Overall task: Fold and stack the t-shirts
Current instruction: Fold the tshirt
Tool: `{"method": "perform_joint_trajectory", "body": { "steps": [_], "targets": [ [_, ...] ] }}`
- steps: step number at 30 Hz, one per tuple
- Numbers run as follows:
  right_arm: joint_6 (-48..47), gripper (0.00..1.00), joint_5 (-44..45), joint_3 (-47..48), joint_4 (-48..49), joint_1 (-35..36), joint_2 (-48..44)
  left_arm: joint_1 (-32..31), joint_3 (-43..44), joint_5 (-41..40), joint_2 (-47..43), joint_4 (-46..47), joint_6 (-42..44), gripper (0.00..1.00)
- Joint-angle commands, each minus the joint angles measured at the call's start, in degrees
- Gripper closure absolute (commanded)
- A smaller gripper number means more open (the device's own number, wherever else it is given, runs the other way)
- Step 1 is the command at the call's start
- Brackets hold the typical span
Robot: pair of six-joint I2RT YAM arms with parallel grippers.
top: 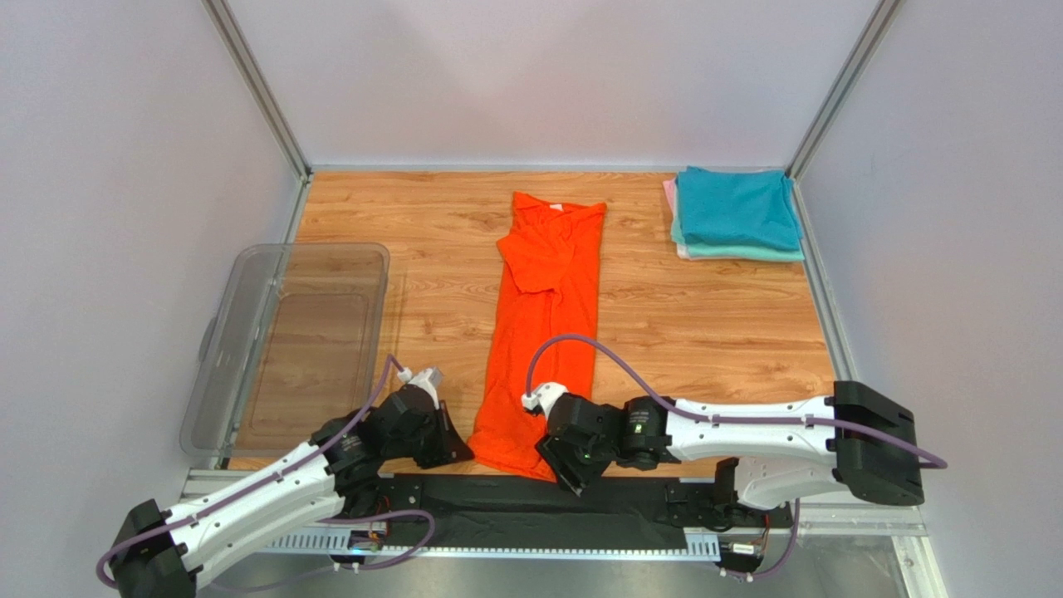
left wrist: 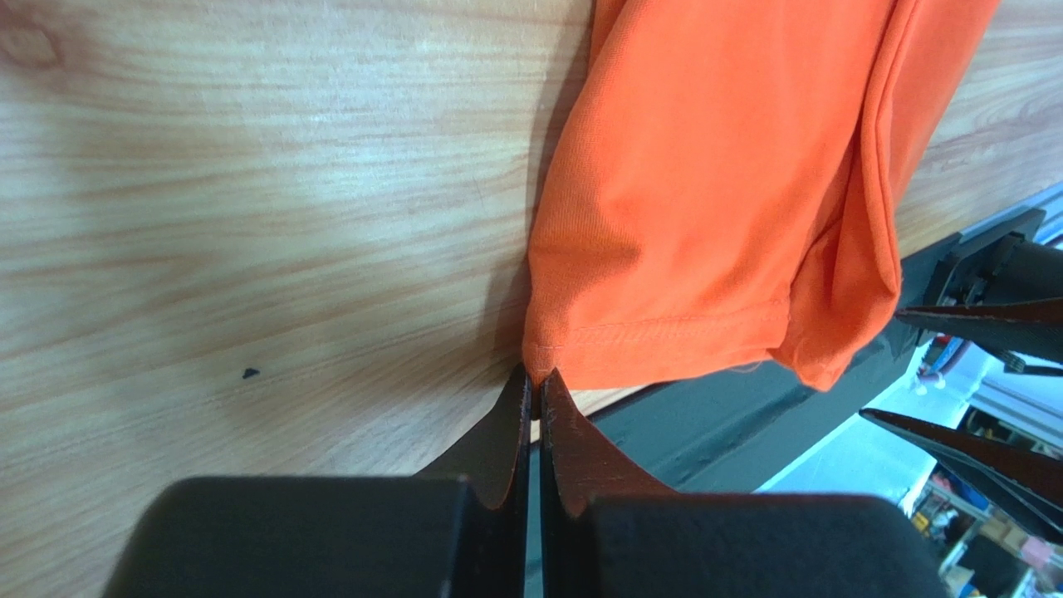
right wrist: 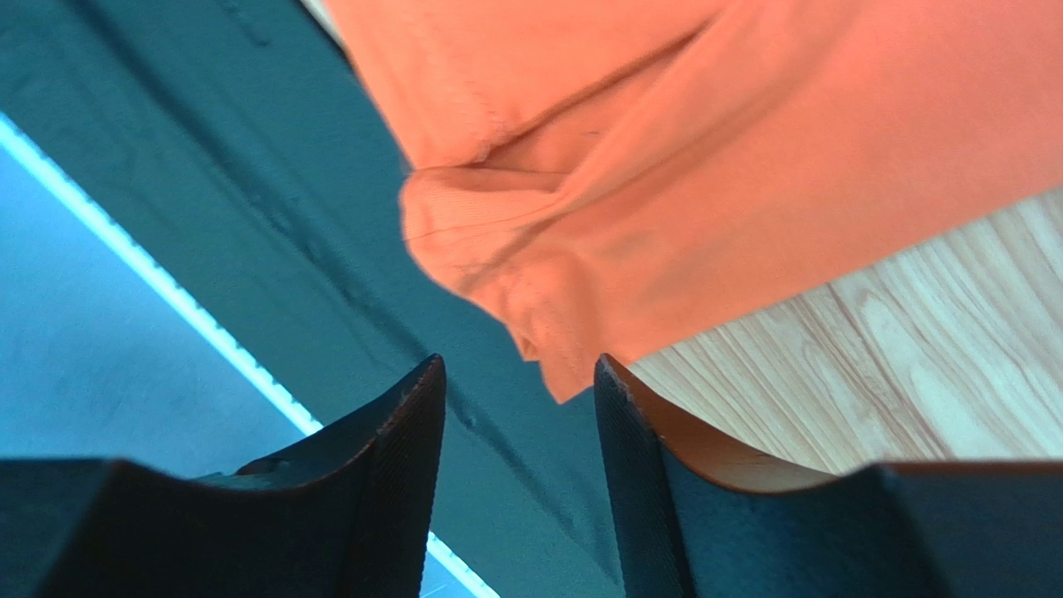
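An orange t-shirt (top: 549,312) lies folded lengthwise into a long strip down the middle of the table, collar at the far end. My left gripper (top: 454,452) (left wrist: 533,374) is shut, its tips pinching the near left corner of the hem (left wrist: 562,355). My right gripper (top: 569,475) (right wrist: 518,364) stands open at the near right corner (right wrist: 555,361), which hangs over the table edge just ahead of the fingertips with nothing between them. A folded stack sits at the back right: a teal t-shirt (top: 736,206) on top, a mint green one (top: 742,253) under it, a pale pink edge (top: 671,199) showing.
A clear plastic tub (top: 293,343) stands at the left side of the table. A dark mat (top: 524,505) runs along the near edge under the arm bases. Grey walls close in the table on three sides.
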Motion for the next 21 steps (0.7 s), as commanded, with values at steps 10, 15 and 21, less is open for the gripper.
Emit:
{"method": "perform_joint_trajectory", "body": {
  "steps": [10,15,21],
  "targets": [
    [-3.55,0.45,-2.1,0.37,2.42,1.96,8.19,0.12,1.35,4.08,-3.42,-5.4,-1.75,1.0],
    [-2.68,0.77,-0.61,1.96,1.54,2.31,11.45,0.12,2.49,3.91,-6.41,-9.17,-1.93,1.0],
    [-0.13,0.89,1.07,2.66,-1.1,4.59,7.15,0.12,4.08,4.87,-10.98,-14.27,-2.46,1.0]
  ]
}}
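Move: The right hand, open about halfway, hangs some 4 cm over the t-shirt's right hem corner, which lies practically straight below it; the left hem corner is about 4 cm farther out and 13 cm to its left, already held in the left fingers. From the left hand the right hem corner lies about 4 cm back and 13 cm to the right, the collar roughly 40 cm ahead and 13 cm right, and the clear bin's middle some 15 cm ahead and 28 cm left. The right hand sinks about 3.5 cm onto the right hem corner, drifting back and slightly right by a centimetre, then eases forward again at the bottom as its half-open fingers shut and pinch the cloth, the hand tilting just under 10 degrees. Meanwhile the left hand stays shut on the left hem corner, draws it back towards the table's near edge by about 1.5 cm and then lifts it about as much. ##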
